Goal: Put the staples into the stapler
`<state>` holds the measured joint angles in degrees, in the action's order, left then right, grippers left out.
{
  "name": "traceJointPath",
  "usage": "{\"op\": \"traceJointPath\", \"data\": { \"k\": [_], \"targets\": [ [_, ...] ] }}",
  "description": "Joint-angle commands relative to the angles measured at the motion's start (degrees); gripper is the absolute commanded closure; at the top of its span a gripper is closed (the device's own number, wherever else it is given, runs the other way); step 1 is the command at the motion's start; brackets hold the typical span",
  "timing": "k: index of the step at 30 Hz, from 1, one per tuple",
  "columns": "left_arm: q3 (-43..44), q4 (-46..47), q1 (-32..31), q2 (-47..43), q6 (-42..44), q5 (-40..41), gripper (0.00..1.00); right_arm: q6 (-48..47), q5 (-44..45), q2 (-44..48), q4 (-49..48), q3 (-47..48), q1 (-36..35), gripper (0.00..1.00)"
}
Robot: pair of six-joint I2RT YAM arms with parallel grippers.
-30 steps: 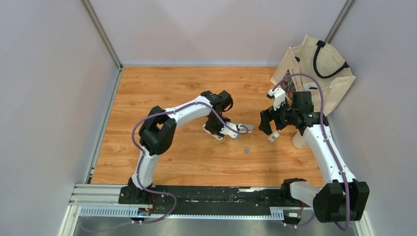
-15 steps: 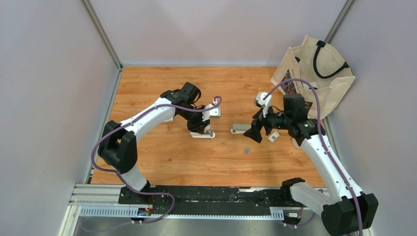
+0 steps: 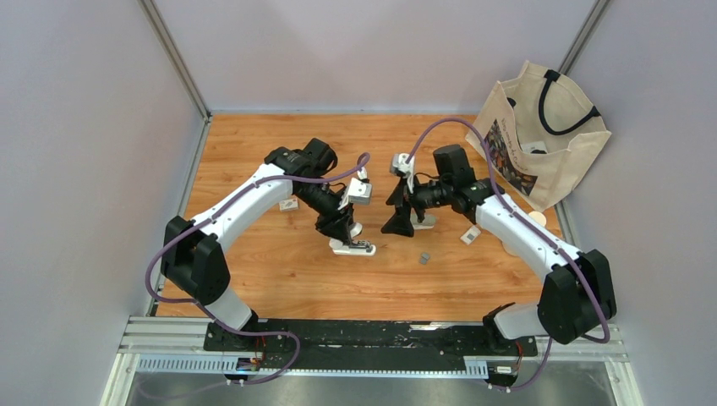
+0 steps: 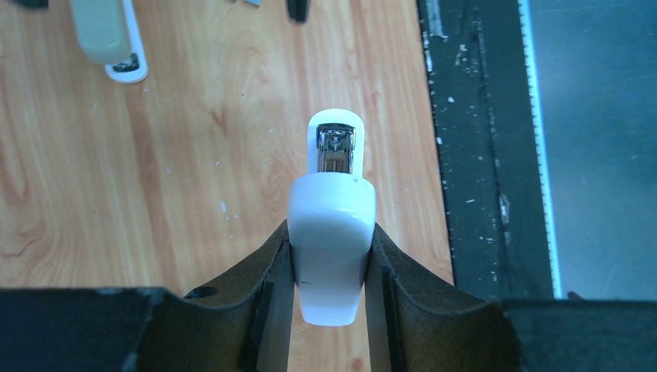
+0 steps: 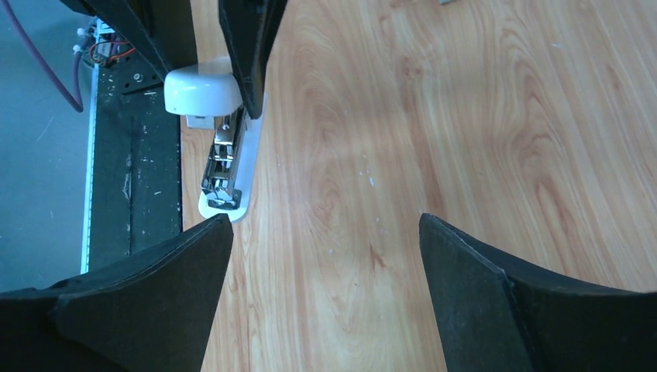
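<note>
My left gripper point(image 3: 342, 227) point(image 4: 331, 230) is shut on the white top cover point(image 4: 331, 232) of a white stapler point(image 3: 355, 247) point(image 5: 225, 159). The stapler hangs open, its metal magazine point(image 4: 335, 149) bare above the base, whose front end is well above the table. The staples point(image 3: 424, 257), a tiny dark-grey strip, lie on the wood to the right of it. My right gripper point(image 3: 397, 222) point(image 5: 325, 222) stands open just right of the stapler, with only bare wood between its fingers point(image 5: 155, 287).
A second, beige stapler point(image 3: 425, 222) point(image 4: 104, 35) lies behind my right gripper. A small white box point(image 3: 470, 235) sits further right, and a small white piece point(image 3: 289, 204) under the left arm. A canvas bag point(image 3: 541, 127) leans in the far right corner.
The left gripper has carried the white stapler leftward and slightly nearer. The right arm has swung left from the bag side to the middle, beside the stapler.
</note>
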<state>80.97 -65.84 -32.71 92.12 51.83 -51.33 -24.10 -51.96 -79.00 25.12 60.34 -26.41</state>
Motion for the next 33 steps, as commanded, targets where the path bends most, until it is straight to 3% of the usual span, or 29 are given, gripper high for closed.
{"op": "traceJointPath", "data": {
  "k": [1, 9, 15, 33],
  "targets": [
    [0.3, -1.3, 0.7, -1.5, 1.2, -5.4, 1.00, 0.1, -2.6, -1.5, -5.6, 2.2, -3.2, 0.07],
    [-2.4, 4.8, 0.8, -5.1, -4.6, -4.8, 1.00, 2.2, -3.7, -5.0, -7.7, 1.5, -7.8, 0.12],
    [-3.2, 6.1, 0.8, -5.5, -6.3, -5.9, 1.00, 2.7, -3.1, -8.1, -8.3, 2.1, -10.3, 0.09],
    [-7.3, 16.2, 0.8, -8.4, -16.0, 0.1, 1.00, 5.7, 1.0, -9.6, -9.4, 0.6, -12.0, 0.09]
  ]
}}
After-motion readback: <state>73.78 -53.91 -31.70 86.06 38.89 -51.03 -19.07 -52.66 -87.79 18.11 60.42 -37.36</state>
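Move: The white stapler hangs opened in the left hand's pinch, its middle about 1 cm back, 1 cm right and 3 cm below that hand. From the empty right hand it lies roughly 9 cm to the left, 6 cm back and 5 cm lower. On the table, some 15 cm below the right hand, the green stapler lies about 5 cm ahead and 8 cm right, and the small grey staple strip 5 cm back and 10 cm right. The right hand, fingers still wide open and pointing left, reaches about 6 cm left and 4 cm back towards the exposed magazine end of the white stapler, sinking some 3 cm mostly midway and turning about 10 degrees counter-clockwise, and eases to a stop close by with no touch to be seen. Meanwhile the left hand keeps its pinch on the stapler's raised cap and holds it nearly in place off the table, swinging it slowly counter-clockwise by just under 10 degrees. ##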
